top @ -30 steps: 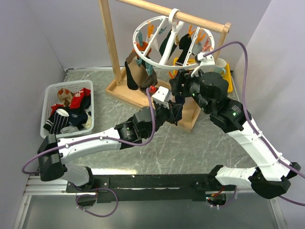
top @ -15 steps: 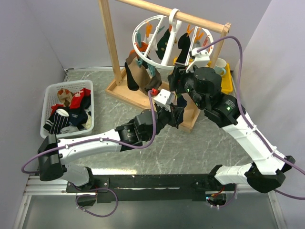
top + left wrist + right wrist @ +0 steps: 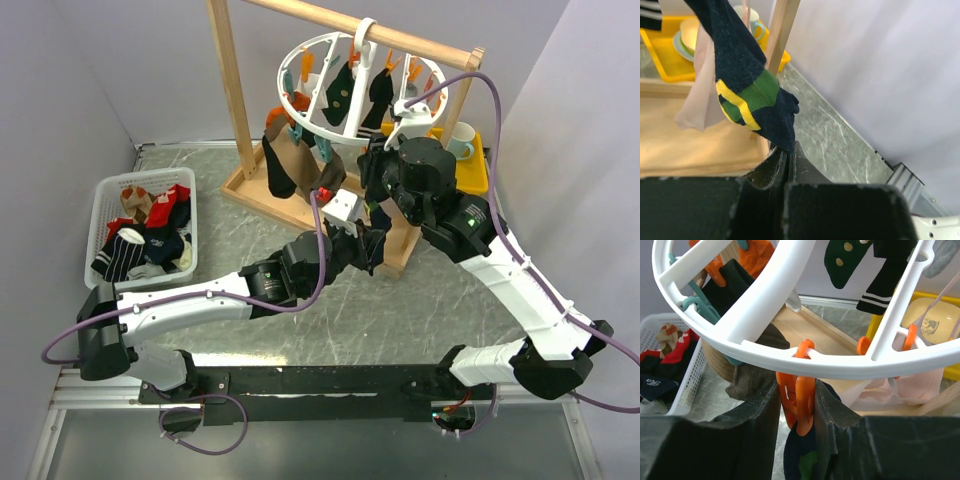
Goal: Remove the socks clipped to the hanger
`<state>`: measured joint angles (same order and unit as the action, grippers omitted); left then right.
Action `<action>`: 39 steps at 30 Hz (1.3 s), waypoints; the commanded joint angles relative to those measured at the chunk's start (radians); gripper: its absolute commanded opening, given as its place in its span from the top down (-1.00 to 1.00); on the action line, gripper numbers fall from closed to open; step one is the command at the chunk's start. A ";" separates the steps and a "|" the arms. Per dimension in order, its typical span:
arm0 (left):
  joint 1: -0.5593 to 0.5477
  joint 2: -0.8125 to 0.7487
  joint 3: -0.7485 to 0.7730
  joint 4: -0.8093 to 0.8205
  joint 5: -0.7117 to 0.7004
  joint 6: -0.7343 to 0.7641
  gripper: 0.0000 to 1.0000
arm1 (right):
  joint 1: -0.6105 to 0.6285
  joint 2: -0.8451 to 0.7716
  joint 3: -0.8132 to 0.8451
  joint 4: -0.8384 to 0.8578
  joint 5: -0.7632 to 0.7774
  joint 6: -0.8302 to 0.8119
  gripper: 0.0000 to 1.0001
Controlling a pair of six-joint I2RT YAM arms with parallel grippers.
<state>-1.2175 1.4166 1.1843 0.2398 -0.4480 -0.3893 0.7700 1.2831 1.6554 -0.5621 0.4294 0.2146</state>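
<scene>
The hanger point(image 3: 288, 98) is a white ring hooked on the wooden rack's bar, with several socks point(image 3: 284, 160) dangling from orange and teal clothespins. In the right wrist view my right gripper point(image 3: 796, 389) is shut on an orange clothespin point(image 3: 805, 407) hanging from the ring point(image 3: 760, 300), one finger on each side. A navy sock point(image 3: 801, 457) with a green patch hangs from that pin. In the left wrist view my left gripper point(image 3: 787, 150) is shut on the toe of this navy sock point(image 3: 742, 85), which has green and yellow stripes. Seen from the top, my left gripper point(image 3: 372, 245) is below my right gripper point(image 3: 376, 168).
The wooden rack point(image 3: 228, 85) stands on a wooden base point(image 3: 265, 195). A white mesh basket point(image 3: 108, 196) with several socks sits at the left. A yellow tray point(image 3: 482, 170) with a cup is behind the right arm. A pale pink sock point(image 3: 695, 107) hangs beside the navy one.
My right gripper has closed from wide open onto the orange clothespin. The right arm and the hanger have shifted a little left. My left gripper has kept its hold on the sock toe.
</scene>
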 commanded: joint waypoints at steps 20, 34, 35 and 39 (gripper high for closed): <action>0.065 -0.297 -0.098 -0.577 -0.172 -0.244 0.98 | -0.001 -0.206 -0.186 -0.016 -0.034 0.032 -1.00; 0.582 -0.509 -0.224 -0.694 0.075 -0.161 0.98 | -0.008 -0.574 -0.765 0.117 -0.230 0.195 -1.00; 0.626 -0.502 -0.227 -0.686 0.089 -0.167 0.98 | -0.006 -0.585 -0.793 0.132 -0.239 0.198 -1.00; 0.717 -0.479 -0.239 -0.659 0.156 -0.187 0.98 | -0.008 -0.594 -0.890 0.183 -0.303 0.209 -1.00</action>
<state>-0.5743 0.9257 0.9516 -0.4454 -0.4011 -0.5770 0.7666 0.6926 0.8265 -0.4816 0.2131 0.3859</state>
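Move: The left hand already grips the toe of the navy sock and will take it to the basket, which lies about 56 cm to its left, 16 cm ahead and 28 cm below. The right fingers already squeeze the sock's orange clip, right at the hand point. From this right hand the brown sock hangs some 10 cm to the left, 2 cm ahead and 8 cm lower; the pink sock is about 6 cm right, 3 cm ahead and 9 cm lower. Down and slightly back first, some 5 cm, the left hand draws the navy sock from the clip while the right keeps it squeezed; then it sweeps nearly 30 cm left and somewhat forward towards the basket, yawing about 35 degrees counter-clockwise and dipping its fingers, grip kept. The right opens wide, lets go of the clip, and withdraws down, back and a little right from the hanger. ##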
